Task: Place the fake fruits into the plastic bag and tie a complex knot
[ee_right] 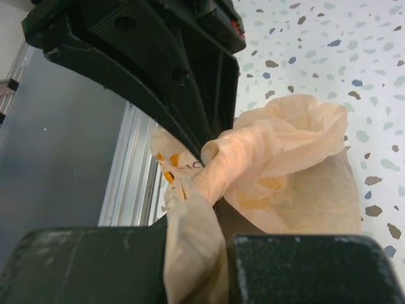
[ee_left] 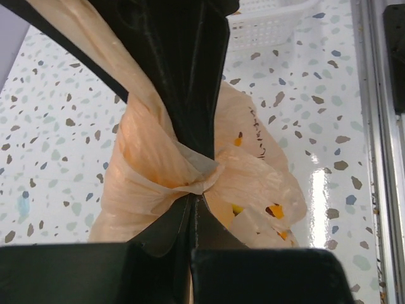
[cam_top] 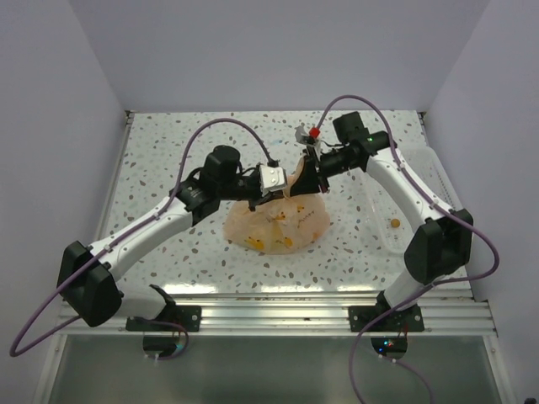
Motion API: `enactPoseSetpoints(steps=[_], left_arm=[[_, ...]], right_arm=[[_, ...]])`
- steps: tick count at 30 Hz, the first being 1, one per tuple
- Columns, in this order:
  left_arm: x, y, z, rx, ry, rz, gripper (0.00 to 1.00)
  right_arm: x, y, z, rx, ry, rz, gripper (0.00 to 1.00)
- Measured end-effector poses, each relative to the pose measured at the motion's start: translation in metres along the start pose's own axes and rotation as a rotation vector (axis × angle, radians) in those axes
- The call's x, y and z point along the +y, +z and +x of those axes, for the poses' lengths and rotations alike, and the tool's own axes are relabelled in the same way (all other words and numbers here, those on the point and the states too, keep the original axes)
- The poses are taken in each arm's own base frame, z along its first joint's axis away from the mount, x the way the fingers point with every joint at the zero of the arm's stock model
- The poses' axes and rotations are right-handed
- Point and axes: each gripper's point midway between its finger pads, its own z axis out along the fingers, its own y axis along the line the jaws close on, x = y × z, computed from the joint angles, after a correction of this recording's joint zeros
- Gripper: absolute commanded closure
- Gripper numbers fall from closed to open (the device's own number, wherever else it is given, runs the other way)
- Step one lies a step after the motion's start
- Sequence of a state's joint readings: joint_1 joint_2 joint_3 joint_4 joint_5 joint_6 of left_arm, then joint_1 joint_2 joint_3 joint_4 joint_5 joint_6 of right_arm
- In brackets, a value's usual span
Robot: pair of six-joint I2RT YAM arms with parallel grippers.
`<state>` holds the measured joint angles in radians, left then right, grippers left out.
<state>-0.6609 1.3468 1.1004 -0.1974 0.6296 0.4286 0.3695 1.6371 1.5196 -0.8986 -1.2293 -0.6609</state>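
Observation:
The peach-orange plastic bag (cam_top: pixel 278 225) lies mid-table with yellow and orange fake fruits (cam_top: pixel 287 242) showing through its skin. Its handles rise into a twisted knot (cam_top: pixel 296 181) between both grippers. My left gripper (cam_top: pixel 285 192) is shut on one handle strand, and in the left wrist view my gripper (ee_left: pixel 193 199) pinches film just under the knot (ee_left: pixel 190 168). Fruit pieces (ee_left: pixel 276 210) show through the bag (ee_left: pixel 259 177). My right gripper (cam_top: pixel 306 177) is shut on the other handle. In the right wrist view a strand (ee_right: pixel 193 253) runs between my gripper (ee_right: pixel 202 218) fingers up to the knot (ee_right: pixel 221 158).
A white plastic tray (cam_top: pixel 425 181) stands at the right with one small orange piece (cam_top: pixel 394 224) in it; its corner (ee_left: pixel 266 22) shows in the left wrist view. The metal rail (cam_top: pixel 278 307) runs along the near table edge.

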Motion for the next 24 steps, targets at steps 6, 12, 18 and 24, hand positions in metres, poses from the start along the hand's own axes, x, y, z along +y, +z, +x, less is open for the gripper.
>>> enactPoseSetpoints(steps=[6,12,18,24], left_arm=[[0.013,0.002,0.004,0.037,0.002,-0.092,1.00],[0.015,0.002,0.013,0.055,-0.006,-0.113,1.00],[0.002,0.000,0.015,0.040,-0.010,-0.070,1.00],[-0.003,-0.001,0.011,0.022,-0.007,-0.047,1.00]], right_arm=[[0.003,-0.003,0.007,0.033,-0.027,-0.050,1.00],[-0.007,0.001,0.006,0.028,-0.135,-0.105,0.70],[-0.004,0.002,0.006,0.027,-0.103,-0.122,0.64],[0.006,0.004,0.017,0.049,0.043,-0.071,0.52]])
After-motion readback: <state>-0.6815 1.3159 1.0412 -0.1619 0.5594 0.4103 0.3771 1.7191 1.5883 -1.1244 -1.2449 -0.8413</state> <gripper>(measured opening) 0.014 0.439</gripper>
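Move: My left fingertips already pinch the gathered neck of the plastic bag. My right fingertips, shut on the loose bag strand, are about 3 cm to its right and 2 cm above. From my right hand, the neck is thus some 3 cm left and 2 cm down, about level with it fore and aft. The bag body with the fruits bulges about 14 cm below and 3 cm back of that hand, and 3 cm to its left. I keep my left fingers shut on the bag's neck, easing forward about 1.5 cm with a small counter-clockwise turn, then back again and about 1 cm down. Close beside it my right hand sinks about 1.5 cm, turns some 10 degrees counter-clockwise, then begins turning back as it draws back a centimetre; meanwhile its fingers open nearly halfway, ending their pinch on the strand. ##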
